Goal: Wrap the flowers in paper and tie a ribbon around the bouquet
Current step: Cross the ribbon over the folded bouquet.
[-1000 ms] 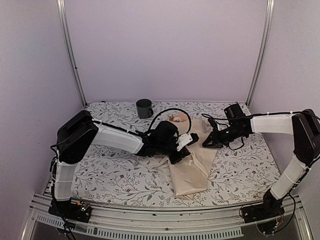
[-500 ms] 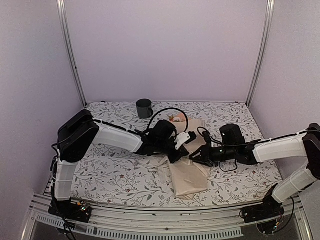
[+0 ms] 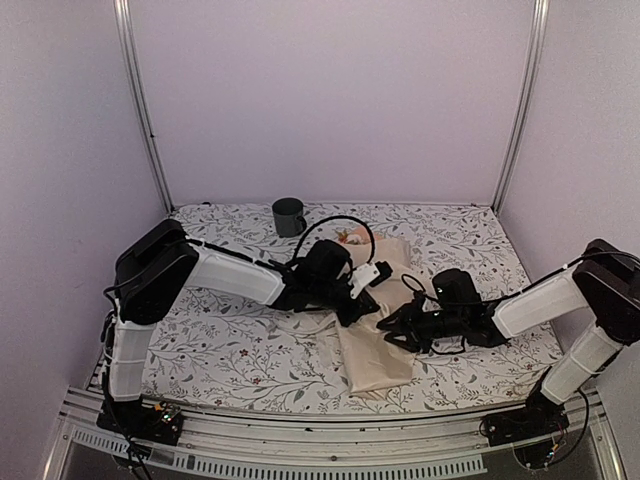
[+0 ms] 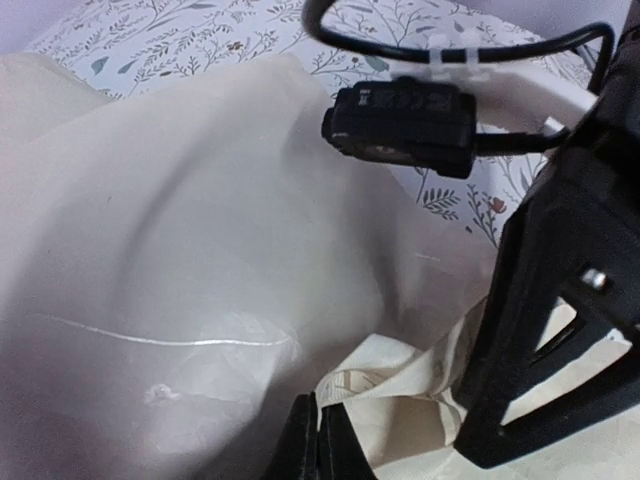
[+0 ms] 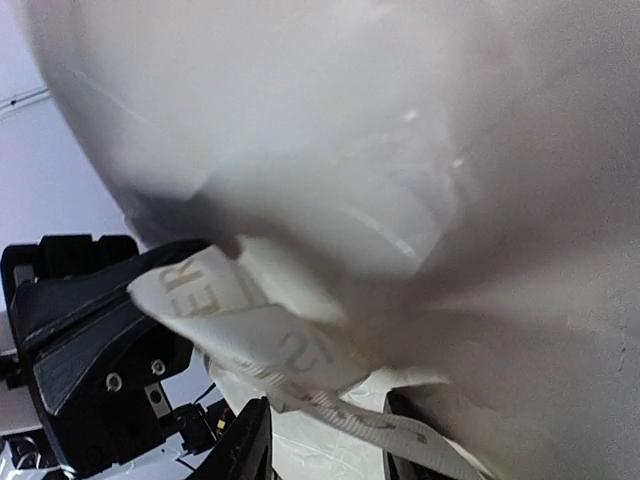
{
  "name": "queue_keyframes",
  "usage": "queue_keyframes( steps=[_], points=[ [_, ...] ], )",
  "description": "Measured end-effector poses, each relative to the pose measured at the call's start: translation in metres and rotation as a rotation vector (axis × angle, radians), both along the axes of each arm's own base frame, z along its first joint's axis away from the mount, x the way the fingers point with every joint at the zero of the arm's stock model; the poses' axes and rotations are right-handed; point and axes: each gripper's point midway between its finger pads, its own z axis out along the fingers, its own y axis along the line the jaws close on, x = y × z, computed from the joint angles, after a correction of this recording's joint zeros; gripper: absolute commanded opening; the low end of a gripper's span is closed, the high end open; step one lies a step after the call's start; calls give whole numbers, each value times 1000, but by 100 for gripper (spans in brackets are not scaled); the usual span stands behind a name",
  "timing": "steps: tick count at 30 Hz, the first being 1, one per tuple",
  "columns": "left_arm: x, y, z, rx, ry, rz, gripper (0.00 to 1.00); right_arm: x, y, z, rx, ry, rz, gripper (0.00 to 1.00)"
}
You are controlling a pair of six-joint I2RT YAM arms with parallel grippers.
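The bouquet lies mid-table as a cream paper bundle, with the flowers poking out at its far end. My left gripper presses down at the bundle's pinched middle. In the left wrist view it is shut on the cream ribbon, against the paper. My right gripper lies low at the bundle's right side. In its own view it is open, and the printed ribbon crosses the gap under the paper.
A dark mug stands at the back of the floral tablecloth. The right wrist's camera and cable hang close over the bundle. Metal frame posts flank the table.
My right arm swung from the back right down to the bundle's near right side, and its jaws opened. The left arm and the bundle stayed put.
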Motion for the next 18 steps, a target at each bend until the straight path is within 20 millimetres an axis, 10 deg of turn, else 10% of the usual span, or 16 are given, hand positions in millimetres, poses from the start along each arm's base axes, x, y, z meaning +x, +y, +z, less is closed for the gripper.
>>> queue_keyframes(
  steps=[9,18],
  points=[
    [-3,5,-9,17,10,0,0,20,4,-9,31,72,-108,37],
    [-4,5,-9,12,12,-5,0,36,-2,-17,32,96,-164,3]
  ],
)
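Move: The ribbon strand beside the left fingertips is what the right hand is after: about 4 cm ahead of it, 1 cm left and 2 cm below. From the left hand, that strand is roughly 1 cm back and 3 cm right, about level. Beneath the hands lies the folded bouquet; from the right hand its flower end is some 26 cm ahead and 7 cm left, its lower paper edge about 15 cm back and 1 cm left. Forward by about 3.5 cm and down nearly 2 cm, the right hand slides over the wrapped bouquet to the left fingertips, pushing the paper along and turning some 10 degrees clockwise, then closes its part-open fingers most of the way on the ribbon strand. The shut left fingers keep their pinch on the ribbon, sinking about 1 cm. ##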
